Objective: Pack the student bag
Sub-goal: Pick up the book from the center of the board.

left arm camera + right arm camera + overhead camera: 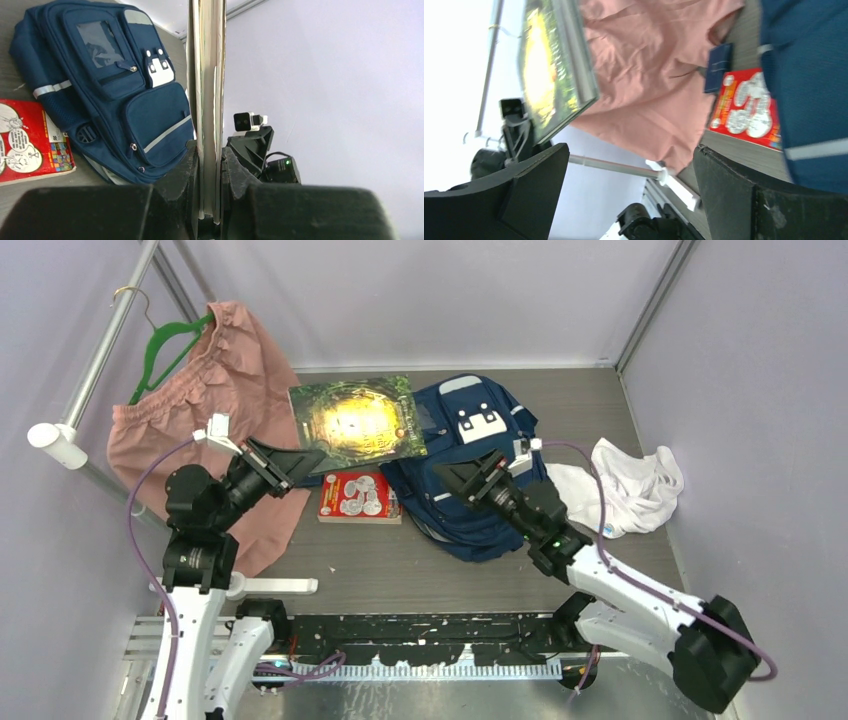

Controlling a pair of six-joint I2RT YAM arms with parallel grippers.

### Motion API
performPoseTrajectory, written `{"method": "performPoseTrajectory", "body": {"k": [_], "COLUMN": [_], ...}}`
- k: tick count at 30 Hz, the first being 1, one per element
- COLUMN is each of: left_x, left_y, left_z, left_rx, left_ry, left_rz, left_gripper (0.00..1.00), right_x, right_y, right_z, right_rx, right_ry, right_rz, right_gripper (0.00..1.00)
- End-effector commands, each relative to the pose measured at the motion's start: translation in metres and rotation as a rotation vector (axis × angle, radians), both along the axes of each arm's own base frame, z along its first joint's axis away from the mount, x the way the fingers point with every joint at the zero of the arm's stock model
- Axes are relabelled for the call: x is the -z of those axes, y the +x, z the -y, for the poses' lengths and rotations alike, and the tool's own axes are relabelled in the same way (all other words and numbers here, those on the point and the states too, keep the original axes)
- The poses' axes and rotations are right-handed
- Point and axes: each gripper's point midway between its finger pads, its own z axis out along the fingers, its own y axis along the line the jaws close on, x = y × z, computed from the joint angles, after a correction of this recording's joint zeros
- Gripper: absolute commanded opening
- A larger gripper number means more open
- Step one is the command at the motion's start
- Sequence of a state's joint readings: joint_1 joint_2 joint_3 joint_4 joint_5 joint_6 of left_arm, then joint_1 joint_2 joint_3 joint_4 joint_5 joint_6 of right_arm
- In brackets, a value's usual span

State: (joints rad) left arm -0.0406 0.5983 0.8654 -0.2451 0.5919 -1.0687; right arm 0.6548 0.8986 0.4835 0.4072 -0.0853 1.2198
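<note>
The student bag (pixel 470 425), a navy backpack with white stripes, lies flat on the table at centre right, front pockets up (pixel 115 90). My left gripper (pixel 300 462) is shut on one edge of a large green-covered book (pixel 358 422) and holds it in the air over the bag's left side. In the left wrist view the book's page edge (pixel 207 75) rises straight up from between the jaws of the left gripper (pixel 207 155). My right gripper (pixel 455 475) hovers over the bag, open and empty (pixel 631 165), facing the book (pixel 551 65).
A red comic-style book (pixel 358 496) lies on the table left of the bag. Pink shorts (pixel 220 390) on a green hanger (pixel 165 345) hang from the rail at the left. A white cloth (pixel 630 485) is bunched at the bag's right. Purple walls enclose the table.
</note>
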Motion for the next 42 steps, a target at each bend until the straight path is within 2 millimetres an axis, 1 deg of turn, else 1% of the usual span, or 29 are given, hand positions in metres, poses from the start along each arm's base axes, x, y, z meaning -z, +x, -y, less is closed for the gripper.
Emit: {"method": "performPoseTrajectory", "body": {"k": [1, 2, 5, 10, 14, 17, 21, 26, 29, 32, 34, 39, 42], "left_x": [-0.053, -0.053, -0.055, -0.052, -0.045, -0.043, -0.037, -0.035, -0.031, -0.028, -0.027, -0.021, -0.02], "left_y": [-0.011, -0.011, -0.012, -0.015, -0.018, -0.019, -0.017, -0.013, -0.009, -0.006, -0.005, -0.001, 0.003], "left_z": [0.005, 0.004, 0.006, 0.011, 0.01, 0.01, 0.006, 0.004, -0.001, 0.0, 0.002, -0.004, -0.007], "left_rx": [0.031, 0.029, 0.041, 0.074, 0.073, 0.071, 0.033, 0.016, -0.018, -0.013, -0.001, -0.05, -0.073], "left_ry": [-0.069, -0.072, -0.079, -0.087, -0.08, -0.077, -0.043, -0.044, -0.02, -0.023, -0.031, -0.022, -0.025], "left_rz": [0.185, 0.187, 0.188, 0.177, 0.16, 0.148, 0.132, 0.118, 0.107, 0.095, 0.089, 0.07, 0.059], "left_gripper": [0.0, 0.0, 0.0, 0.0, 0.0, 0.0, 0.0, 0.0, 0.0, 0.0, 0.0, 0.0, 0.0], "right_x": [-0.078, -0.079, -0.092, -0.105, -0.121, -0.129, -0.14, -0.135, -0.136, -0.141, -0.144, -0.158, -0.158], "right_y": [-0.01, -0.007, -0.007, 0.002, 0.01, 0.016, 0.012, 0.003, -0.005, -0.01, -0.009, -0.01, -0.01], "right_z": [-0.019, -0.022, -0.037, -0.066, -0.076, -0.079, -0.084, -0.088, -0.091, -0.094, -0.095, -0.101, -0.103], "right_rx": [-0.026, -0.011, -0.041, -0.074, -0.058, -0.038, -0.066, -0.1, -0.125, -0.142, -0.138, -0.164, -0.173], "right_ry": [0.294, 0.329, 0.426, 0.508, 0.531, 0.536, 0.559, 0.563, 0.566, 0.578, 0.587, 0.615, 0.619], "right_rz": [0.244, 0.25, 0.298, 0.32, 0.358, 0.369, 0.391, 0.384, 0.386, 0.389, 0.389, 0.402, 0.397], "right_gripper": [1.0, 1.0, 1.0, 1.0, 1.0, 1.0, 0.97, 0.96, 0.98, 0.99, 1.0, 1.0, 1.0]}}
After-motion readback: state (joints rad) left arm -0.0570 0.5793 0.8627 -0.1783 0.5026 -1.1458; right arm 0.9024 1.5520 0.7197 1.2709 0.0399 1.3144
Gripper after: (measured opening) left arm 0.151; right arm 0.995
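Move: Up in the air, the green book is held by the left fingers at one edge; its middle lies about 8 cm ahead and 8 cm right of the left hand, level with it. From the empty right hand that middle is some 17 cm left, 6 cm ahead and 10 cm higher. The backpack lies under the right hand, about 5 cm ahead and 9 cm down; the red book on the table lies roughly 19 cm left, 1 cm ahead and 14 cm down. Reaching left and rising towards the green book's near right corner, the wide-open right hand travels about 12 cm left and 7 cm up, fast at first, then only creeping. Its wrist rolls left side up by some 25 degrees and tips up a little. The left hand keeps its grip on the book and lifts it about 2 cm; whether the right fingers touch it can't be seen. ##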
